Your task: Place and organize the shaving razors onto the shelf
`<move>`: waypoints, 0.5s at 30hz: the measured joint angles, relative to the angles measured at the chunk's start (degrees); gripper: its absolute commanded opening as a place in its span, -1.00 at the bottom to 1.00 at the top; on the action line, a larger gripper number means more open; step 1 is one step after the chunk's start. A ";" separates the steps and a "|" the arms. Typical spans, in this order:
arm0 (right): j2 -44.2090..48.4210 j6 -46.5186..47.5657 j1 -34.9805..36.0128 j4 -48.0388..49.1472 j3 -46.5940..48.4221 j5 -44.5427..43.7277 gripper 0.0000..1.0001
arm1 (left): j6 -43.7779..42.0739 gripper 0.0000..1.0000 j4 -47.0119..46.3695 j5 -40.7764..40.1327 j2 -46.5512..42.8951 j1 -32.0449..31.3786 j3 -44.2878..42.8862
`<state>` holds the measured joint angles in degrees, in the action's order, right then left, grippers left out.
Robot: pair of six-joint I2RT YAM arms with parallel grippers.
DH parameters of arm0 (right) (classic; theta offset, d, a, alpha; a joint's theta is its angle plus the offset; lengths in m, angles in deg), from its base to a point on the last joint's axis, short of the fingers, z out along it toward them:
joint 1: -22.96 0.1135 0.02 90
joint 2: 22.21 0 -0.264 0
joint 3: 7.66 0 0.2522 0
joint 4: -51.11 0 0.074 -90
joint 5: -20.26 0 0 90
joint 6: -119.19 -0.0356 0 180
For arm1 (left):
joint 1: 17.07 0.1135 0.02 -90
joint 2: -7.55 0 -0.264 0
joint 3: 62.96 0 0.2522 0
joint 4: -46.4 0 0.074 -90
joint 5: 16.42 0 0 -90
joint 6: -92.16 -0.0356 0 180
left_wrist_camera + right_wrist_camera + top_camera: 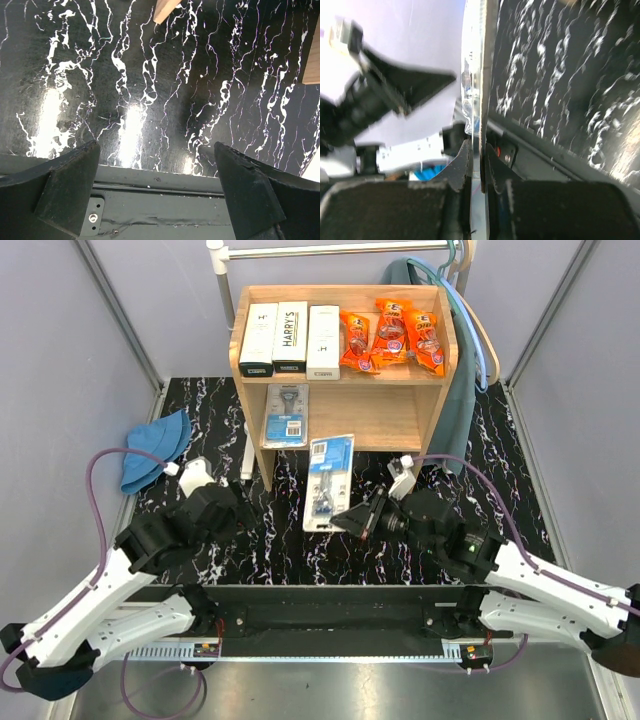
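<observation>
The wooden shelf stands at the back. Its top tier holds three white boxes and three orange pouches. One blue-backed blister card lies on the lower tier. A second blister card is in front of the shelf, with my right gripper shut on its near edge. The right wrist view shows this card edge-on between the fingers of that gripper. My left gripper hangs open over the marbled table near its front edge. In its wrist view the left gripper has nothing between its fingers.
A blue cloth hat lies at the left of the table. A metal clothes rail runs behind the shelf, with a teal garment hanging against the shelf's right side. Grey walls close in both sides.
</observation>
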<state>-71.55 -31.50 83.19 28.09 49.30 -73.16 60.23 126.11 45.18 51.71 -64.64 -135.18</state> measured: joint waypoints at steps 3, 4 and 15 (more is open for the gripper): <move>-1.29 0.28 -6.19 -0.70 1.86 2.60 -1.00 | -0.35 0.98 -0.39 0.59 0.50 0.00 0.00; -1.81 0.52 -8.15 -0.96 2.51 3.32 -1.00 | -0.50 0.98 -0.61 0.76 0.61 0.00 0.02; -10.43 3.67 -17.44 -2.86 10.43 12.96 -1.00 | -1.05 0.98 -2.89 3.06 0.59 0.02 1.86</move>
<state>-81.97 -27.83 65.75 25.23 59.73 -60.20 59.18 123.23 48.24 52.30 -64.62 -133.32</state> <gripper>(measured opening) 0.105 0.988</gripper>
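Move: The held razor pack, gripped at its near right corner, has its middle about 8 cm ahead of the right hand and 2 cm to its left. It is bound for the free spot on the lower shelf, some 20 cm straight ahead of the hand and perhaps 3 cm lower. The pack already shelved lies about 21 cm ahead and 10 cm left; the shelf's right side panel stands around 19 cm right and 18 cm ahead. From the left hand the free spot is some 18 cm ahead, 17 cm right, about level. The razor pack is carried far end first towards the open lower shelf, to the right of the pack already lying there, as the right hand travels forward about 7.5 cm and rises slightly, some 2 cm. The fingers keep their pinch on the near corner, and the wrist holds nearly the same attitude, turning only about 5 degrees clockwise. ##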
